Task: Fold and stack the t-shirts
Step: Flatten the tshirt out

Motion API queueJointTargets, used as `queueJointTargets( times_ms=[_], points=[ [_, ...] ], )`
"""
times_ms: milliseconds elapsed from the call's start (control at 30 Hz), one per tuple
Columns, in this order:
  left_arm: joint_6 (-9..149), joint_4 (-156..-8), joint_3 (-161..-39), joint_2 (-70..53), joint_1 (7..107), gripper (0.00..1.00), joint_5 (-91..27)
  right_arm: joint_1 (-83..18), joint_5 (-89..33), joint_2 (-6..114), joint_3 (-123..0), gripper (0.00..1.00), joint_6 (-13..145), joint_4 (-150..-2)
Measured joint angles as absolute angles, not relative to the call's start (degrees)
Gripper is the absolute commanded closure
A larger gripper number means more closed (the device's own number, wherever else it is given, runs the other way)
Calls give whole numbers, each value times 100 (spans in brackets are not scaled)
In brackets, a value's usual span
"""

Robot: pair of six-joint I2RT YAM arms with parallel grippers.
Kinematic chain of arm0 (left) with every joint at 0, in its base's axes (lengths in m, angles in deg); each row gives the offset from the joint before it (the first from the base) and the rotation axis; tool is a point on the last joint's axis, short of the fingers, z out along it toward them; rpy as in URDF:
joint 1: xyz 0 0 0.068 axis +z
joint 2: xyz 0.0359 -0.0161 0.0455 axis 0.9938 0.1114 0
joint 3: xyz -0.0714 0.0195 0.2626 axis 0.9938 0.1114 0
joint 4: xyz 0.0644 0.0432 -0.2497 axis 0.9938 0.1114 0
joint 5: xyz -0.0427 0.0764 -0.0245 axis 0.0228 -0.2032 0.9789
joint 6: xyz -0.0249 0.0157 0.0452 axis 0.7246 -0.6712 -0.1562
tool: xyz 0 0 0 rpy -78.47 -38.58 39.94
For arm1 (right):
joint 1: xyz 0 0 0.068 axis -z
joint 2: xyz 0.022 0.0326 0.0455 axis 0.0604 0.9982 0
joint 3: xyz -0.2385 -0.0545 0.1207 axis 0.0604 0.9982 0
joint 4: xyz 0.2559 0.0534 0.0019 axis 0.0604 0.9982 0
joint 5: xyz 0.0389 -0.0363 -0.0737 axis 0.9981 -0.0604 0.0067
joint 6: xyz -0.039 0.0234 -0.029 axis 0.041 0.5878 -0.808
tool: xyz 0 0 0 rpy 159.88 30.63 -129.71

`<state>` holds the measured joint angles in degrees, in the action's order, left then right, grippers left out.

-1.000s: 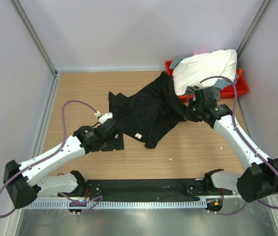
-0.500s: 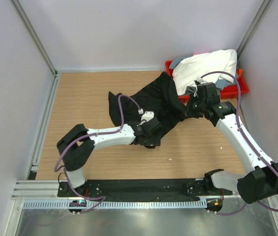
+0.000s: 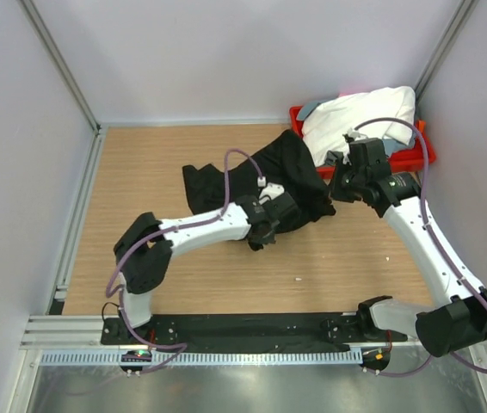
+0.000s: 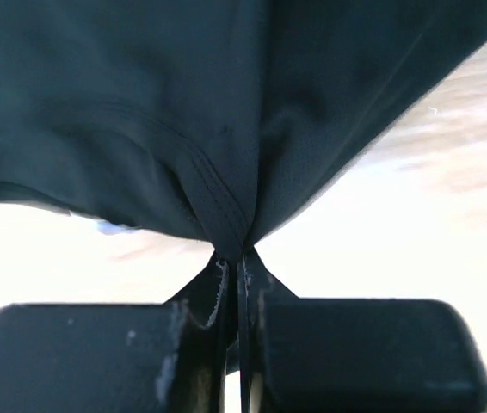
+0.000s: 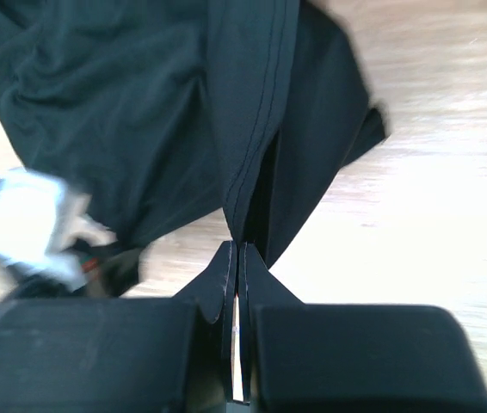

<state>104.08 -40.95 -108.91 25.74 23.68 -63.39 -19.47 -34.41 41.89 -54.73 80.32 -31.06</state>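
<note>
The black t-shirt [image 3: 243, 176] lies crumpled mid-table, its far end reaching the red tray. My left gripper [image 3: 271, 215] is at the shirt's near edge, shut on a stitched hem of the black t-shirt [image 4: 183, 103]; the left gripper [image 4: 237, 258] pinches the fabric into a point. My right gripper [image 3: 335, 185] holds the shirt's right side, and in the right wrist view the right gripper [image 5: 237, 249] is shut on a fold of the black t-shirt [image 5: 140, 112]. A white t-shirt [image 3: 364, 116] is heaped in the tray, with grey t-shirt [image 3: 308, 109] fabric showing beneath it.
The red tray [image 3: 424, 156] stands at the back right corner against the wall. Grey walls close in the table on the left, back and right. A metal rail [image 3: 226, 357] runs along the near edge by the arm bases. The left arm's white link [image 5: 20, 228] shows beside the shirt.
My left arm swung from the shirt's left side across to its near hem and shut on it. The shirt's near edge has drawn up. The right gripper rose slightly, still gripping.
</note>
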Motion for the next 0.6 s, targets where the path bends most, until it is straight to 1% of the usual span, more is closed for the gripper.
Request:
queueJointTargets(
  times_ms=[33, 100, 133, 167, 200, 233, 300, 333, 367, 400, 433, 500, 567, 600],
  points=[
    [10279, -3630, -11177, 2454, 2401, 93, -6359, -1947, -3506, 4189, -5613, 99, 8021, -3023],
    [10013, -2974, -11802, 2168, 2502, 85, -6363, -1947, -3646, 4191, -5919, 99, 8001, -2898],
    [9869, -2657, -12174, 1971, 2598, 78, -6361, -1947, -3721, 4191, -6094, 99, 7990, -2841],
    [9707, -2362, -12535, 1744, 2740, 75, -6306, -1947, -3801, 4191, -6275, 99, 7986, -2787],
    [9541, -2165, -12836, 1442, 2961, 70, -6166, -1947, -3884, 4191, -6426, 99, 7981, -2769],
    [9460, -2074, -12961, 1206, 3175, 59, -6051, -1945, -3970, 4193, -6562, 99, 7977, -2754],
    [9169, -1964, -12935, 587, 4034, 51, -5554, -1939, -4110, 4248, -6800, 99, 7951, -2719],
    [9040, -1903, -12838, 360, 4589, 34, -5327, -1937, -4145, 4329, -6920, 99, 7940, -2697],
    [8896, -1855, -12705, 268, 5120, 23, -5189, -1937, -4160, 4440, -7025, 99, 7922, -2697],
    [8795, -1735, -12602, 275, 5618, 19, -5159, -1934, -4158, 4576, -7108, 99, 7916, -2699],
    [8734, -1582, -12517, 369, 5983, 18, -5148, -1923, -4149, 4773, -7191, 99, 7900, -2699],
    [8640, -1339, -12312, 721, 6322, 18, -5128, -1910, -4121, 5129, -7255, 99, 7879, -2704],
    [8645, -1387, -11857, 1094, 6338, 19, -5032, -1908, -4096, 5500, -7248, 99, 7859, -2691],
    [8666, -1376, -11542, 1186, 6276, 21, -4949, -1906, -4096, 5649, -7226, 99, 7844, -2691]
  ],
)
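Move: My left hand pinches the t-shirt's near edge low over the table; the shirt's left end lies about 19 cm to its left, 13 cm farther out and 4 cm lower. The shirt's raised right end is some 21 cm to its right, 6 cm ahead and 15 cm up. My right hand grips that end; from there the red crate's middle is roughly 23 cm ahead, 6 cm right and 16 cm below, and the shirt's left end 40 cm left, 8 cm ahead and 20 cm down. I whip my left hand up about 20 cm, opening its fingers and letting go of the near edge, swing it some 23 cm left and a little forward towards the shirt's left end, then sink with open fingers. My right hand keeps its pinch on the right end, lifts about 8 cm, then goes forward and down towards the crate. ##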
